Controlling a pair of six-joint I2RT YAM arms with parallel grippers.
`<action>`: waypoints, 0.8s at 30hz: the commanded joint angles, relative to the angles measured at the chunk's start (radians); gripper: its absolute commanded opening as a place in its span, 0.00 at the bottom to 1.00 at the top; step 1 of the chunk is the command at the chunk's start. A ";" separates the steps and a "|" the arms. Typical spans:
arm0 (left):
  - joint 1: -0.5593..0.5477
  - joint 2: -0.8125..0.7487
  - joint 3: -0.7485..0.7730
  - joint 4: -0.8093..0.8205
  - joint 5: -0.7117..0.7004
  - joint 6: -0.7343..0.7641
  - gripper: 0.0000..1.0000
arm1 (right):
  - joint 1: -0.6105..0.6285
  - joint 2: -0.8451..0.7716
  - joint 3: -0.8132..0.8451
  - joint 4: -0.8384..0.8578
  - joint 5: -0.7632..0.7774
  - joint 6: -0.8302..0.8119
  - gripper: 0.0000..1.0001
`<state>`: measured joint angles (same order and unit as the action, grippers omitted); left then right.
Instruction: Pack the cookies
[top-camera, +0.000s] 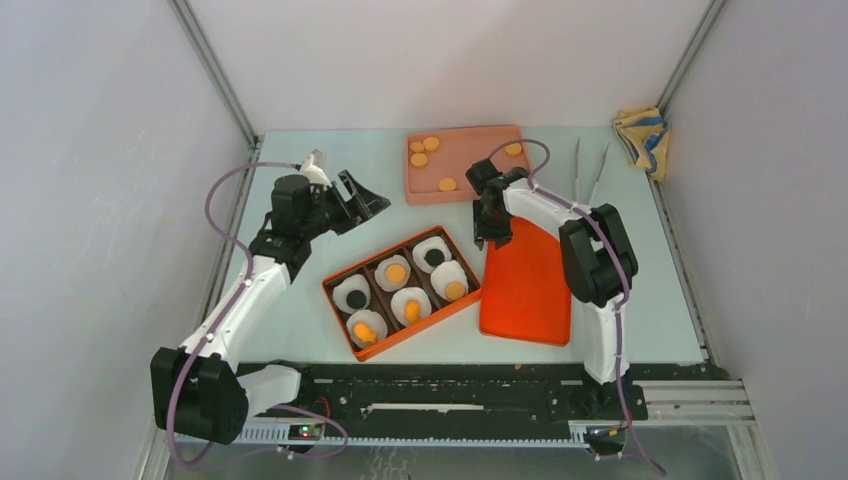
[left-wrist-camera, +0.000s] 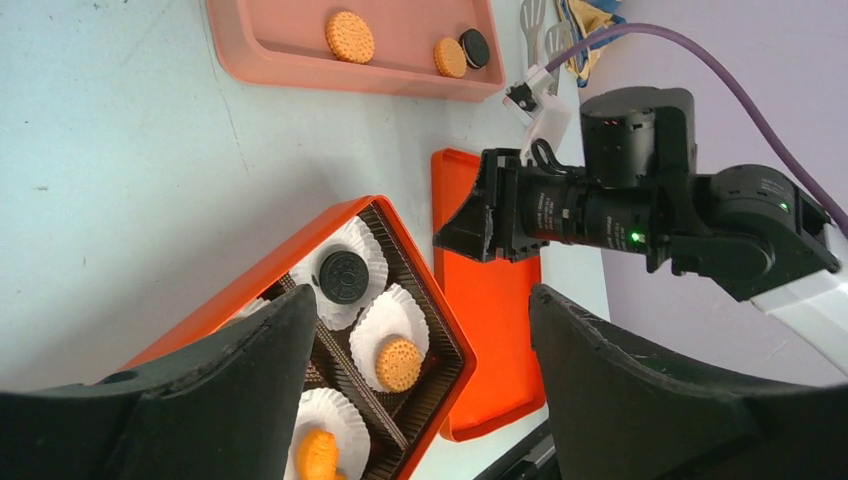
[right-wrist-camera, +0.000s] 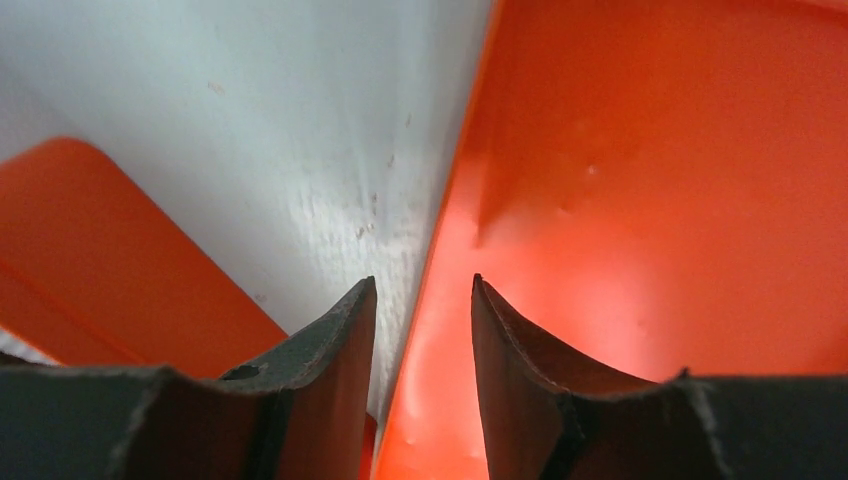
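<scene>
An orange box (top-camera: 336, 281) holds six white paper cups, each with one of the cookies (top-camera: 395, 271) in it, orange or black. More orange cookies (top-camera: 431, 143) lie in the pink tray (top-camera: 480, 175) behind it. The left wrist view shows a black cookie (left-wrist-camera: 343, 276) and an orange one (left-wrist-camera: 398, 364) in the cups. My left gripper (top-camera: 365, 205) (left-wrist-camera: 420, 300) hovers open and empty left of the tray, above the table. My right gripper (top-camera: 485, 238) (right-wrist-camera: 422, 285) is low at the left rim of the flat orange lid (top-camera: 525, 285) (right-wrist-camera: 650, 200). Its jaws stand apart astride that rim.
Metal tongs (top-camera: 590, 172) lie at the back right of the table, and a yellow-blue cloth (top-camera: 641, 137) sits in the far right corner. The right arm's wrist (left-wrist-camera: 620, 210) shows over the lid in the left wrist view. Frame posts rise at both back corners.
</scene>
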<state>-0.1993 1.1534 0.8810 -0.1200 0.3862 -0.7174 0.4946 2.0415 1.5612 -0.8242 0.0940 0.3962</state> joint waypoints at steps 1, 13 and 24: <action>-0.005 -0.004 0.014 0.044 -0.022 0.042 0.83 | 0.006 0.086 0.068 -0.019 0.009 0.049 0.47; -0.015 0.133 0.080 0.091 0.012 0.070 0.83 | -0.037 0.119 0.224 -0.152 0.118 -0.049 0.00; -0.035 0.492 0.339 0.204 0.392 0.060 0.82 | 0.006 -0.066 0.202 -0.110 0.099 -0.334 0.00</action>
<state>-0.2268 1.5799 1.1206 -0.0307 0.5957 -0.6556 0.4557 2.1349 1.7870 -0.9634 0.1967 0.2050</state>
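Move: The red lid's left rim, near its far end, lies right under the right hand between its open fingers, about 2 cm below; the lid's middle is some 9 cm back and 8 cm to the right. The cookie box's middle is roughly 20 cm left and 11 cm back of that hand, the pink tray's 17 cm ahead and 5 cm left. From the left hand the rim is about 24 cm right, level with it, and 21 cm lower. The right fingers dip about 2 cm over the lid's left rim and shut, pinching it. The right hand then lifts about 4 cm while carrying the rim forward and to the right, away from the cookie box, rolling slightly and turning a little counter-clockwise. Meanwhile the left hand, fingers still wide open, swings some 8 cm forward and right while sinking, towards the held rim. ##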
